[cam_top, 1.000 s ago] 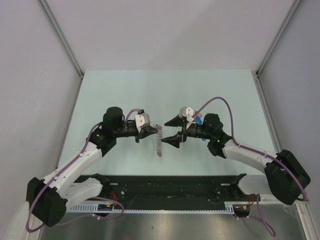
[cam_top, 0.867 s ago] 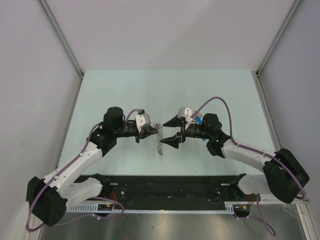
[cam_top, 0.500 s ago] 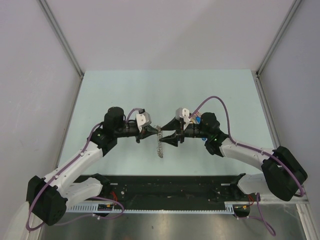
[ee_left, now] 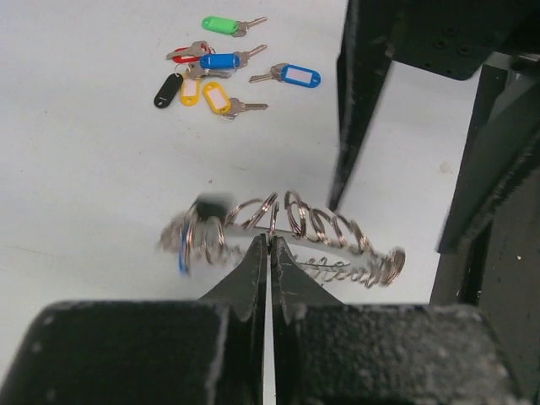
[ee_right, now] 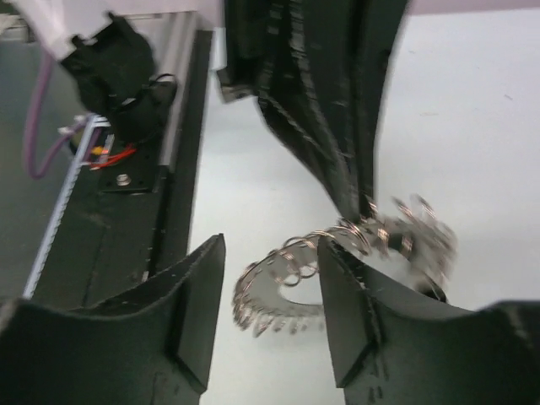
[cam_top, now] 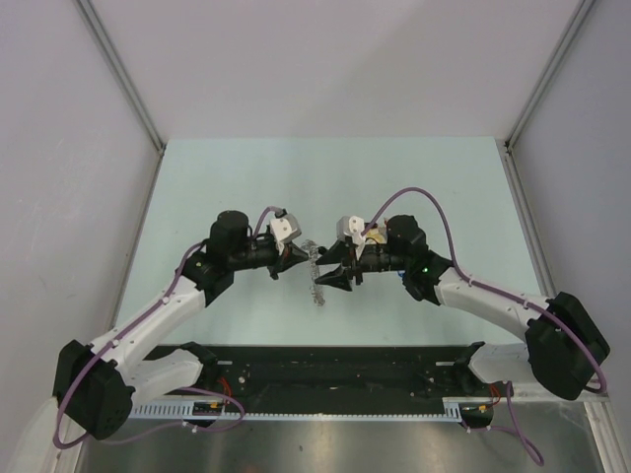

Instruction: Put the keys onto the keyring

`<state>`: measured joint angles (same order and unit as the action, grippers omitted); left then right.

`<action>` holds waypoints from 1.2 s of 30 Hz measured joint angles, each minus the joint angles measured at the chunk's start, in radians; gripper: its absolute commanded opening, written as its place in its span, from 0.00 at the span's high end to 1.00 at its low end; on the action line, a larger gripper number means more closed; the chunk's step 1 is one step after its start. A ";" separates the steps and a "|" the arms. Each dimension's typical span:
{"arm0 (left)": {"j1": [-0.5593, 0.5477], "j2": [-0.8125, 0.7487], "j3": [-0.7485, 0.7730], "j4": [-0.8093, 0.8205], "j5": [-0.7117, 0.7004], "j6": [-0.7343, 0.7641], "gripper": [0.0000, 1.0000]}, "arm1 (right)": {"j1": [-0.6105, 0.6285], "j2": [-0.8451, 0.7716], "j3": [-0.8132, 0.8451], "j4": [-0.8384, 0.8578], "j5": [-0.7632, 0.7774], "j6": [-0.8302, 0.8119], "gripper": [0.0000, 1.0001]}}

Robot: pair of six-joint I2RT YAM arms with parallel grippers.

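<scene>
The keyring [ee_left: 321, 228], a coil of grey wire loops, hangs above the table, with my left gripper [ee_left: 270, 242] shut on one loop near its middle. A blue bit and a dark bit sit on its blurred left end. Loose keys [ee_left: 221, 80] with green, blue, yellow, black and red heads lie on the table beyond it. My right gripper [ee_right: 270, 283] is open, its jaws on the right side of the keyring [ee_right: 253, 299], and one finger [ee_right: 342, 278] is against the coil. In the top view the left gripper [cam_top: 300, 255] and the right gripper [cam_top: 331, 268] meet at the keyring [cam_top: 315, 281].
The black rail [cam_top: 335, 370] with the arm bases runs along the table's near edge. Grey walls and metal posts [cam_top: 118, 74] close in the pale table [cam_top: 325, 177] on three sides. Right-arm fingers [ee_left: 359, 110] stand close behind the ring in the left wrist view.
My right gripper has stayed beside the ring and its jaws have narrowed. The left gripper has kept hold of the ring and turned slightly.
</scene>
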<state>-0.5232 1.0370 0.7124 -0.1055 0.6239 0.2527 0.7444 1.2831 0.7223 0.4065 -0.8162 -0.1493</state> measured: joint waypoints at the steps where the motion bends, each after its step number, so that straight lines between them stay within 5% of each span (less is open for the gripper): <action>1: 0.000 0.000 0.000 0.002 0.000 0.000 1.00 | -0.001 -0.005 0.000 -0.011 0.019 -0.001 0.44; 11: 0.000 -0.012 0.000 0.020 0.013 0.003 1.00 | -0.027 -0.065 -0.003 -0.047 0.210 0.010 0.36; 21: 0.000 -0.012 0.000 0.021 0.060 0.019 1.00 | -0.023 -0.052 -0.004 -0.019 0.155 0.013 0.15; 36: 0.000 -0.012 0.000 0.021 0.079 0.021 1.00 | -0.016 -0.031 -0.004 -0.005 0.030 -0.006 0.15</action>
<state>-0.5232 1.0248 0.7124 -0.0849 0.7033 0.2733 0.7280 1.2522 0.7181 0.4011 -0.7860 -0.1555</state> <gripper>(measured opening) 0.008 0.853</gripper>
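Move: The keyring, hanging from the left hand's shut fingertips, has its middle about 2 cm ahead of the right hand, 2 cm to its left and 4 cm lower; from the left hand that is some 2 cm back, 1 cm right and 4 cm down. On the table, roughly 15 cm below the right hand, the loose black tag lies about 14 cm ahead and 13 cm right, a yellow-tagged key 11 cm ahead and 14 cm right, and a lone blue-tagged key 6 cm ahead and 20 cm right. The right hand swings forward about 3.5 cm beside the keyring's band, veering some 2 cm right, rising 1 cm and turning roughly 13 degrees clockwise, then comes back and unwinds most of that turn while its half-open fingers spread wide, finishing with the held stretch of band before the gap, close inside the farther finger. The left hand keeps its shut grip on the keyring and eases up and back about 1 cm each. ##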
